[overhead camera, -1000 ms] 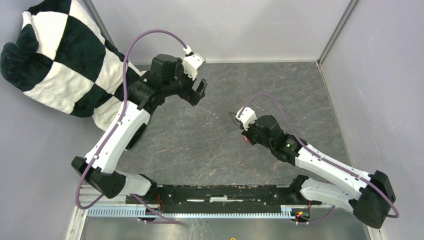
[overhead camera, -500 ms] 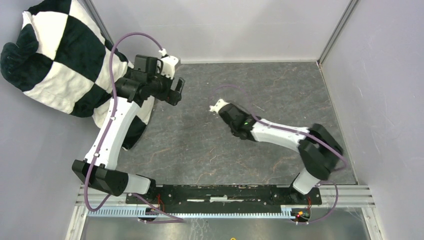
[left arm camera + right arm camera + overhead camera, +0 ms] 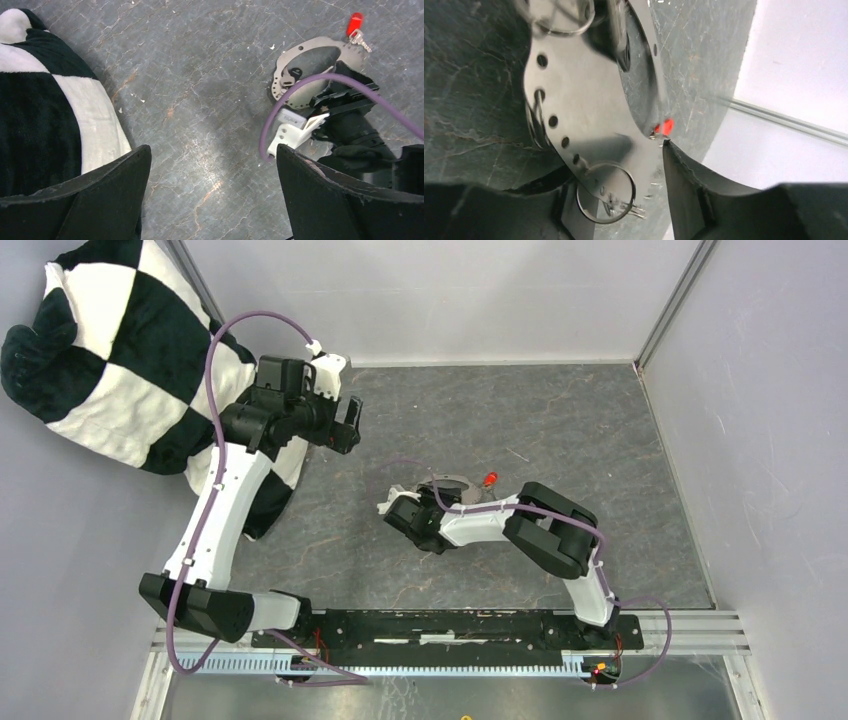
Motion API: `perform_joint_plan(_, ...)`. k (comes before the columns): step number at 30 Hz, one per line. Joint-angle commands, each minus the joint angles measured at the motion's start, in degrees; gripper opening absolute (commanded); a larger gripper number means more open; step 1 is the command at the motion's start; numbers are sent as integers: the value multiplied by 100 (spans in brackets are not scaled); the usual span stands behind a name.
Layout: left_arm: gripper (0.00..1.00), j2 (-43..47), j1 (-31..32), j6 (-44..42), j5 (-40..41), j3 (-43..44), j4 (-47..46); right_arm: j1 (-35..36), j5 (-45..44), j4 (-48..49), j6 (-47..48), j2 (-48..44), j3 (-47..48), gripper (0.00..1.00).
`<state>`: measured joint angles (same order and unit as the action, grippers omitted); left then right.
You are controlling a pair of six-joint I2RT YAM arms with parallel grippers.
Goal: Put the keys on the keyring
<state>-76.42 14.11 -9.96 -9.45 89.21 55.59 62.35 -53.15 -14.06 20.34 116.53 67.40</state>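
The keyring [image 3: 452, 483] is a silvery jagged loop lying flat on the grey mat. A key with a red tag [image 3: 490, 479] sits at the loop's right edge. In the left wrist view the keyring [image 3: 305, 55] and red tag [image 3: 355, 23] lie at upper right, with a small dark piece [image 3: 295, 74] on the loop's inner left side. My right gripper [image 3: 437, 502] reaches over the loop's near side. Its jaws stand apart, and the keyring's punched band [image 3: 589, 110] and a small split ring [image 3: 606, 192] lie between them. My left gripper [image 3: 347, 425] hovers wide open and empty at the far left.
A black-and-white checked cushion [image 3: 110, 350] fills the far-left corner, right beside my left arm. Grey walls close the mat at the back and right. My right arm's purple cable [image 3: 320, 82] loops over the keyring.
My right arm swung left, folded in and came down to the mat with the keyring, and its jaws have parted. My left arm pulled back toward the cushion.
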Motion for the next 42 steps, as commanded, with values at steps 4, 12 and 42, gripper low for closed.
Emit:
perform_joint_plan(4, 100, 219, -20, 286, -204, 202, -21, 207, 974, -61, -901, 8, 228, 89)
perform_joint_plan(12, 100, 185, -22, 84, -111, 288, 72, 107, 2563, -428, -1275, -1656, -45, 98)
perform_joint_plan(42, 100, 55, -1401, 424, -843, -5686, -8041, -4873, 1017, 6493, -1811, -6031, -6564, 98)
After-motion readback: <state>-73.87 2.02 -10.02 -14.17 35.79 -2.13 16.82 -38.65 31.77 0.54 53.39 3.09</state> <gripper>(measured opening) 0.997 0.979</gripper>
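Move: The keyring, a flat metal plate, lies just under my right hand and still between its fingers, its middle about 1 cm to the right and 3 cm below. The black-tagged key is some 2 cm to that hand's left on the plate, and the red-tagged key about 9 cm to the right and 1 cm farther out, both also 3 cm below. From my left hand the keyring is about 18 cm right, 1 cm ahead and 27 cm below. My right fingers finish opening and let go of the keyring. The hand backs off left and back, about 5 cm each way, rises clear, then sweeps some 35 cm right, sinking again as it rolls left side up, about 60 degrees, and turns clockwise. Late on, my open left hand drops about 20 cm, drifting left. ##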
